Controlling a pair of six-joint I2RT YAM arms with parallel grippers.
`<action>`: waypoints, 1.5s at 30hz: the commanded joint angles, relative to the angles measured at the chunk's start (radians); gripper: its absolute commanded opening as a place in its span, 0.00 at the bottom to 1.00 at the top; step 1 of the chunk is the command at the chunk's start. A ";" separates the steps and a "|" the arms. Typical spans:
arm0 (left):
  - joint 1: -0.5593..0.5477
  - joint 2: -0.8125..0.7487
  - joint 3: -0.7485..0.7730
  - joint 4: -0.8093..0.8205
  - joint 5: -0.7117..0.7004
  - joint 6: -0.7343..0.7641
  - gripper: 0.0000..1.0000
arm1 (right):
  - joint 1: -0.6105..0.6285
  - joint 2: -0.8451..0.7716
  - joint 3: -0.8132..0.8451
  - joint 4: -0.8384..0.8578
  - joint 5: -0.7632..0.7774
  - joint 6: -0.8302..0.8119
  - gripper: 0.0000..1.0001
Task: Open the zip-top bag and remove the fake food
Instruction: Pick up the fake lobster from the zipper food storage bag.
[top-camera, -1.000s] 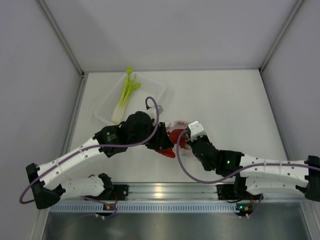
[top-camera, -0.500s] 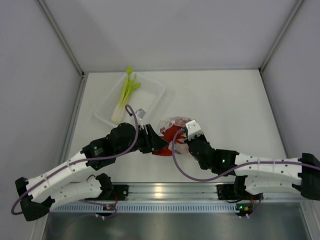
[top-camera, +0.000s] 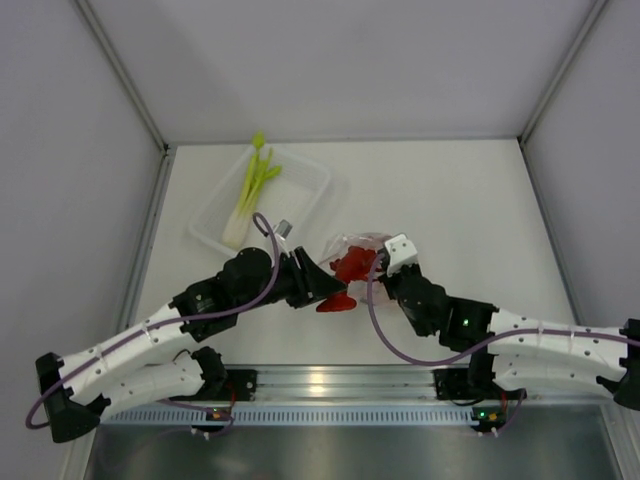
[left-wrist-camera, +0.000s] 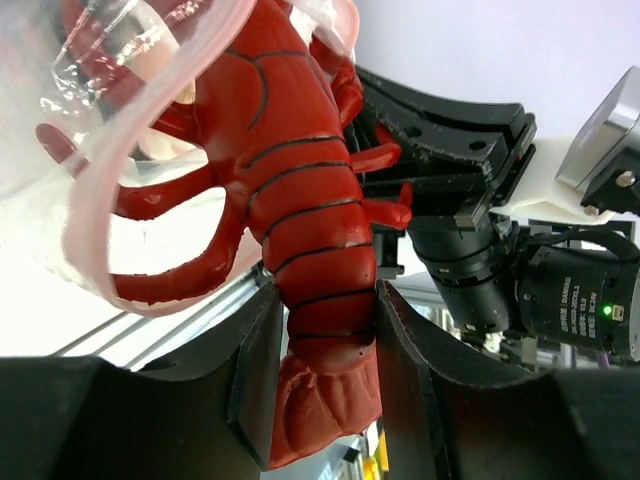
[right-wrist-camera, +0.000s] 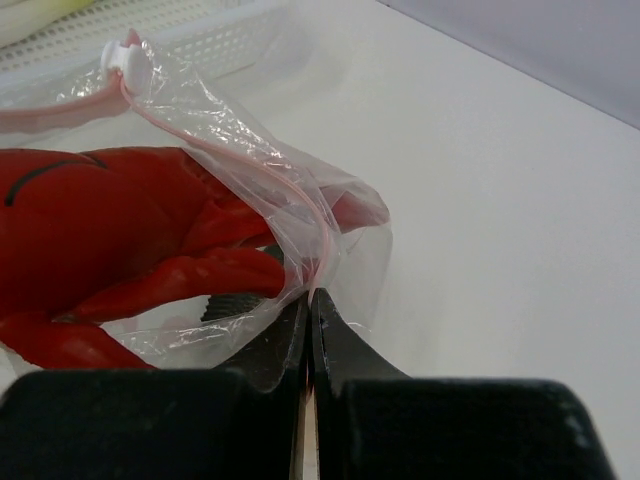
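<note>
The zip-top bag (top-camera: 362, 243) is held up above mid-table, its pink zip strip (left-wrist-camera: 92, 210) open around the red lobster (top-camera: 347, 272). My left gripper (top-camera: 322, 290) is shut on the lobster's tail (left-wrist-camera: 318, 330), one finger on each side; the lobster's head and claws are still inside the bag's mouth. My right gripper (top-camera: 385, 272) is shut on the bag's edge (right-wrist-camera: 312, 262) at the pink strip, just right of the lobster (right-wrist-camera: 100, 230). The green-and-white leek (top-camera: 248, 190) lies in the tray. The grey fish and the round piece are not in view.
A rigid clear tray (top-camera: 305, 178) stands at the back left, its white mesh wall (right-wrist-camera: 200, 35) just behind the bag. Grey walls close the table at the left, right and back. A metal rail (top-camera: 330, 385) runs along the near edge.
My left gripper has turned nearly in place with the lobster in its grip. My right gripper has risen slightly with the bag edge.
</note>
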 joint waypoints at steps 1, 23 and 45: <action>-0.002 -0.015 -0.007 0.236 0.094 -0.064 0.00 | -0.010 -0.001 0.015 0.051 -0.089 -0.033 0.00; 0.039 -0.082 0.120 0.084 -0.108 -0.037 0.00 | -0.122 0.206 0.082 -0.080 0.039 -0.057 0.00; 0.047 -0.001 0.032 0.147 0.114 0.028 0.00 | -0.424 0.002 0.084 -0.008 -0.521 0.038 0.00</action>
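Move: The left gripper already pinches the lobster just in front of its tail fan; the lobster's middle lies some 4 cm ahead, 2 cm to the right and 4 cm below. The bag around its front end is centred about 6 cm ahead, 5 cm right and 8 cm down. The white basket is some 24 cm ahead, 17 cm left and 20 cm down. From the right gripper, which holds the bag's rim, the lobster's middle is roughly 5 cm left, 3 cm back and 2 cm up. Keep the right fingers shut on the bag's rim and draw it about 5 cm forward, dipping some 2 cm on the way and easing partly back up, rolling its left side down about 15 degrees, then back past the start. Keep the left pinch on the lobster's tail end: sink a little, ease forward and left, then lift to finish about 2 cm higher. ##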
